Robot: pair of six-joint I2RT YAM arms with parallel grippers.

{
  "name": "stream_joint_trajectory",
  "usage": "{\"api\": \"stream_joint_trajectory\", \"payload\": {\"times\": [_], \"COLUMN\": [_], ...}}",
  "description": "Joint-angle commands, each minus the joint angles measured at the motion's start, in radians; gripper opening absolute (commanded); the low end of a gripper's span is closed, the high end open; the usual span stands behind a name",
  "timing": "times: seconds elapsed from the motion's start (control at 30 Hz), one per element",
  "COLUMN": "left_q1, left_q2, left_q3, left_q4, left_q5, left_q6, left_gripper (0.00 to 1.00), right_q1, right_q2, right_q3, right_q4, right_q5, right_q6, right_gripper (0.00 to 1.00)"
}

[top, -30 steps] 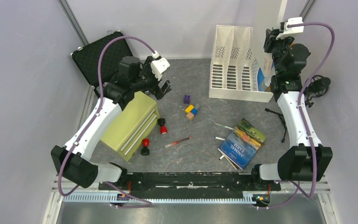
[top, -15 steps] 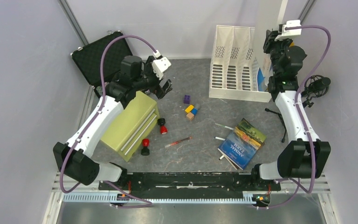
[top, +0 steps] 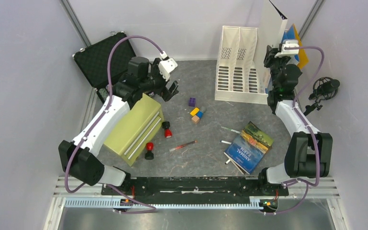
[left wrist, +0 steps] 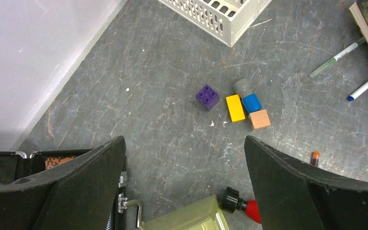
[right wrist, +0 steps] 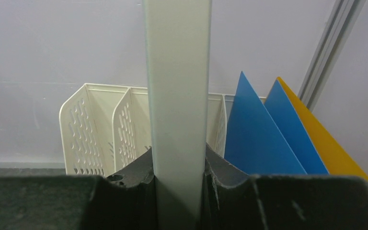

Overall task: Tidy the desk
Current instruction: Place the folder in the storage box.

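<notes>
The dark grey veined desk (top: 206, 160) carries scattered items. My right gripper (top: 271, 56) is shut on a tall white folder (top: 272, 24), held upright at the right end of the white file rack (top: 237, 67). In the right wrist view the folder's spine (right wrist: 177, 96) is clamped between both jaws of that gripper (right wrist: 178, 165). Blue (right wrist: 258, 139) and yellow (right wrist: 328, 148) folders stand just right of it. My left gripper (top: 171, 91) hangs open over bare desk beside the yellow-green cabinet (top: 134, 127), nothing between its fingers (left wrist: 184, 143).
Purple brick (left wrist: 208, 96), yellow (left wrist: 235, 108), blue (left wrist: 252, 102) and wooden (left wrist: 259, 119) blocks lie mid-desk. Two red-and-black stamps (top: 166, 129) (top: 149, 149), a red pen (top: 182, 146), a book (top: 249, 146), white pens (top: 230, 129). Open black case (top: 98, 60) back left; microphone on tripod (top: 323, 88) right.
My right wrist has swung left and down toward the rack with the white folder, uncovering the blue and yellow folders behind it. The left gripper has stayed about where it was, still open.
</notes>
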Motion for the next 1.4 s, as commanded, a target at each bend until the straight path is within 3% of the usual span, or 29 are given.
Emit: {"api": "stream_joint_trajectory", "payload": {"times": [0.0,0.7,1.07,1.37], "left_q1": [0.001,0.001,0.001,0.001], "left_q2": [0.022,0.109,0.134,0.147], "left_q3": [0.046,0.067,0.082,0.084], "left_q4": [0.041,0.009,-0.022,-0.027], "left_q5": [0.018,0.057,0.095,0.105], "left_q6": [-0.048,-0.06,-0.046,-0.047], "left_gripper": [1.0,1.0,1.0,1.0], "right_q1": [-0.003,-0.003,-0.005,-0.006], "right_q2": [-0.001,0.236,0.357,0.351], "right_q3": [-0.06,-0.241,-0.279,-0.242], "right_q4": [0.364,0.979,1.097,1.109], "right_q5": [0.019,-0.004,-0.019,-0.017], "right_q6": [0.024,0.07,0.04,0.042], "right_gripper": [0.0,0.0,0.0,0.0]}}
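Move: The right hand already grips the white folder by its near edge. The slot it is bound for, the storage box's third from the left, has its middle about 12 cm ahead, straight in line and some 15 cm lower. In the fourth slot, at much the same distance out, the blue folder stands about 8 cm to the right and the yellow one about 12 cm. From the left hand that third slot lies roughly 24 cm ahead, 37 cm right and 7 cm lower. Still pinching the white folder's near edge, the right hand first draws back about 1 cm while tipping the folder's far side up some 15 degrees. It then lowers the folder about 9 cm into the slot, easing forward 2 cm and levelling part of that tilt, and stops with the grip kept. The open left hand sinks about 4 cm over the table, tipping slightly down. ##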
